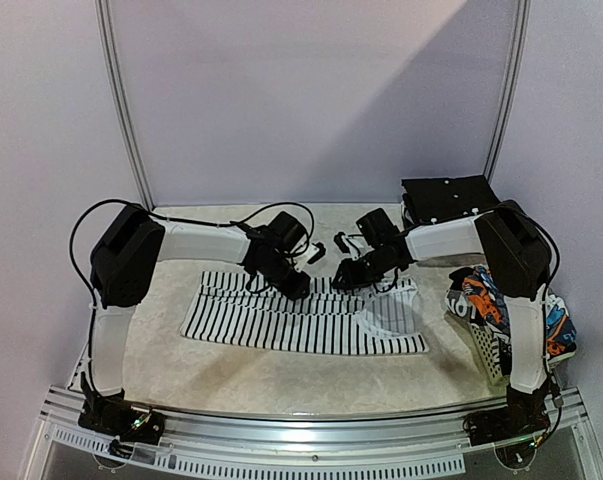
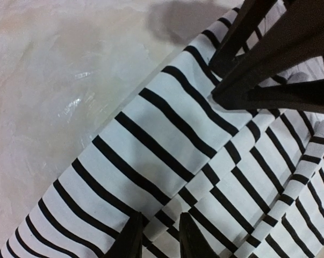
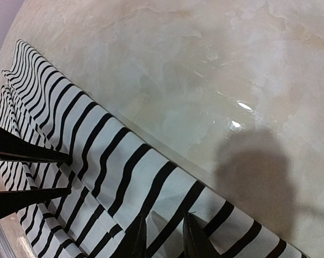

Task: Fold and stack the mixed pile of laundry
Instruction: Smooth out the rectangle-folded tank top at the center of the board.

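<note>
The white garment with thin black stripes [image 1: 301,322] lies spread across the middle of the table [image 1: 281,385]. Both grippers are down at its far edge, close together. My left gripper [image 1: 293,284] [image 2: 160,217] is shut on a small raised fold of the striped garment [image 2: 151,140]. My right gripper [image 1: 347,277] [image 3: 164,217] is part open over a ridge of the same garment [image 3: 113,161] beside the bare tabletop. The garment with the orange, blue and black print [image 1: 479,298] hangs over the basket at the right.
A white lattice basket [image 1: 489,352] stands at the table's right edge beside the right arm. A black flat device [image 1: 449,197] sits at the back right. Two metal frame posts [image 1: 123,100] rise at the back.
</note>
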Tool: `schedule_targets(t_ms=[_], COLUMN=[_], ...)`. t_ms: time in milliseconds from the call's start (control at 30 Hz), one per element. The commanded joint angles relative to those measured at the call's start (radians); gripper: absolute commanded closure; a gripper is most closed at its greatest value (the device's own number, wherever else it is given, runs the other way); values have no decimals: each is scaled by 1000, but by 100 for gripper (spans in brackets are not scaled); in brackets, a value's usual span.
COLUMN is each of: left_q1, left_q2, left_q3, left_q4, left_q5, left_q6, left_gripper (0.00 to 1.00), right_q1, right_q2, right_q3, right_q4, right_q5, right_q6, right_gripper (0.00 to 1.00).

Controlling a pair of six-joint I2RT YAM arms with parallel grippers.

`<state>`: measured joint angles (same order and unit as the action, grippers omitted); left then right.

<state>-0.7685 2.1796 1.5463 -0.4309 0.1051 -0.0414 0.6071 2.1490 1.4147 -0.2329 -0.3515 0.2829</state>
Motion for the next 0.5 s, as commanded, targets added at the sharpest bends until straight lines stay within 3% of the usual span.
schedule_targets(t_ms=[0, 267, 467], left_q1=[-34, -66, -95], left_q2=[-17, -92, -236], left_q3=[-31, -161, -265], left_q4=[-21, -15, -1], left_q5=[2, 4, -58], left_q6=[-10, -25, -54], left_gripper=[76, 78, 78], right_q1=[-5, -6, -6], right_q2=[44, 31, 20], right_q3=[4, 7, 22], right_q4=[-21, -42, -64], right_q5=[12, 28, 30], right_q6=[-5, -14, -17], right_gripper=[75, 74, 73])
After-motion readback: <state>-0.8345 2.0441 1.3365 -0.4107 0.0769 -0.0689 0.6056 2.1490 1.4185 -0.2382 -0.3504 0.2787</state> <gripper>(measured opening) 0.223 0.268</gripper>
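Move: The left hand's narrow fingertips are on the striped tank top near its far edge; the middle of the tank top lies about 6 cm back and 1 cm to the right, roughly 1 cm below. From that hand, the near crease runs crosswise about 5 cm straight back, and the white neckline is some 18 cm right and 6 cm back. From the right hand, the tank top's middle is about 8 cm back and 8 cm left, 1 cm below. The left hand draws its nearly closed fingertips back towards the robot by about 5.5 cm, gathering speed and veering slightly left near the end, staying low and dragging over the tank top from the far crease to the near one, with hardly any wrist turn. Meanwhile the right hand stays put with its fingertips on the cloth by the far edge, a little to the right, holding that part while the left hand strokes. ##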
